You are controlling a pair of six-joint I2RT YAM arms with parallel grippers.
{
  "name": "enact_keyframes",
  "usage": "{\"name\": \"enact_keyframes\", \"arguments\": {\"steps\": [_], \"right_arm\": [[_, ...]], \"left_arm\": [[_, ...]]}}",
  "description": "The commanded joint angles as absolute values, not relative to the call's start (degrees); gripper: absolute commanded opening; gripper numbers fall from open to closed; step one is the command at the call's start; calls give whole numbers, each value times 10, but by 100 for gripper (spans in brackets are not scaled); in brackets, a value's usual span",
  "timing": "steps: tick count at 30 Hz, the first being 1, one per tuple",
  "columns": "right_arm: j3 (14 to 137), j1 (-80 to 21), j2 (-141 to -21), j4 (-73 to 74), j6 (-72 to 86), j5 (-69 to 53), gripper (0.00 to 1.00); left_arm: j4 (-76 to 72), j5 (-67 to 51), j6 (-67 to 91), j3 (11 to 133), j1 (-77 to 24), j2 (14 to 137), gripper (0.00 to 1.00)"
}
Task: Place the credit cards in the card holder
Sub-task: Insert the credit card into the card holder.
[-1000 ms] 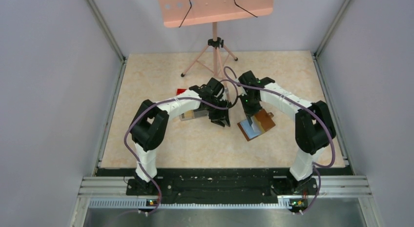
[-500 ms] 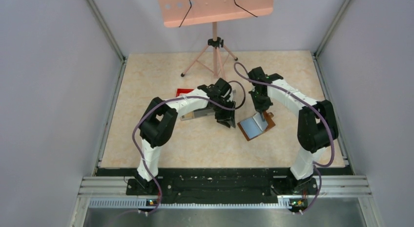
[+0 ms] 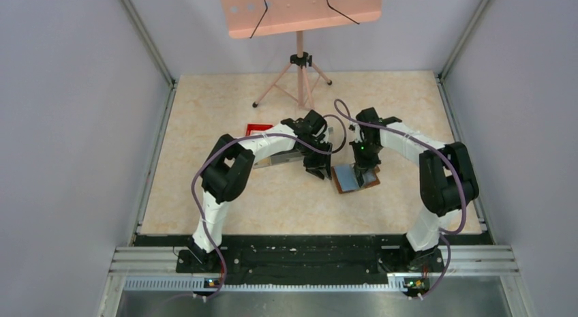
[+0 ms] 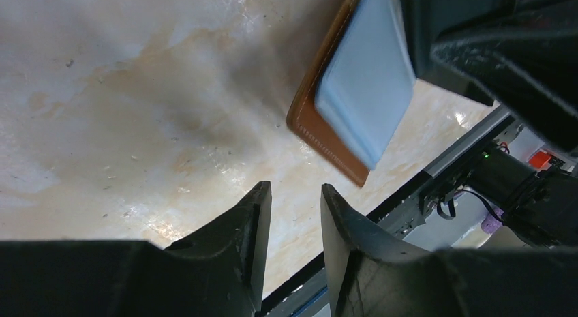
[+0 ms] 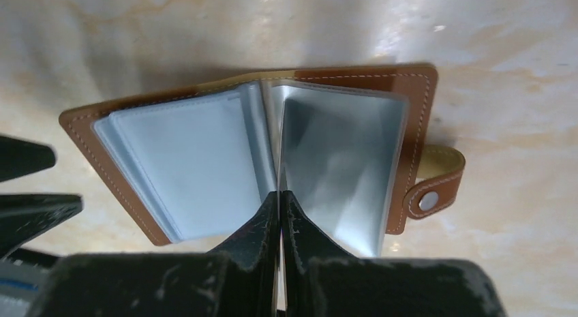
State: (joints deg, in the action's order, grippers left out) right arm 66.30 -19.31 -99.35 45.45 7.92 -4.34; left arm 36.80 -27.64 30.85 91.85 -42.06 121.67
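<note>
The brown leather card holder [image 3: 354,177] lies open on the table, its clear blue-grey sleeves [image 5: 191,153] fanned out and its snap strap [image 5: 436,187] to one side. My right gripper [image 5: 280,193] stands over its middle, shut on one thin sleeve that rises between the fingers. Just left of the holder my left gripper [image 3: 319,172] hovers open with nothing in it. In the left wrist view the left gripper [image 4: 294,187] is over bare table, short of the holder's corner [image 4: 327,136]. The credit cards are out of view.
A small red tray [image 3: 257,129] and a clear plastic box [image 3: 271,160] sit behind and under my left arm. A pink music stand [image 3: 300,58] rises at the back. Grey walls close in the table on three sides.
My left arm has reached right, closer to the card holder. My right gripper has shifted right and down over the holder, which has turned a little clockwise.
</note>
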Motion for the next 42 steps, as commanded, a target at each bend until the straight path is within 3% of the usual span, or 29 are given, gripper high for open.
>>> {"name": "enact_keyframes", "arguments": {"steps": [1, 9, 28, 42], "right_arm": [[647, -195, -984, 435, 83, -177, 0], [650, -191, -1019, 412, 116, -271, 0], [590, -117, -1023, 355, 120, -334, 0], [563, -111, -1018, 315, 76, -344, 0]], "left_arm": [[370, -281, 299, 939, -422, 1220, 38], [397, -243, 286, 936, -422, 1218, 38], [450, -213, 260, 953, -421, 1280, 0], [443, -226, 263, 950, -421, 1293, 0]]}}
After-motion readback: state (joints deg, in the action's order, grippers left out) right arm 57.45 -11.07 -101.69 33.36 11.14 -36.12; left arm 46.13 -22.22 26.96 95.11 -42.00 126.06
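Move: The card holder lies open with its middle some 9 cm to the right of the left hand, level with it and about 4 cm below; the card tray is roughly 12 cm left of this hand and 9 cm ahead. From the right hand, which already pinches a black card pointing down, the holder's middle is about 2 cm left, 1 cm back and 3 cm below, and the pale sleeves on its left cover are about 5 cm left and 2 cm back. Keeping the black card pinched, the right hand sweeps about 5 cm left and slightly back over the open holder, its card down among the sleeves, tilting some 30 degrees until the fingertips aim left, then sinks about a centimetre. Meanwhile the left hand shifts about 3 cm left ahead of the oncoming holder, steepens its fingers, drops some 3 cm and closes from partly open to pinch the cover's left edge near its far corner. ##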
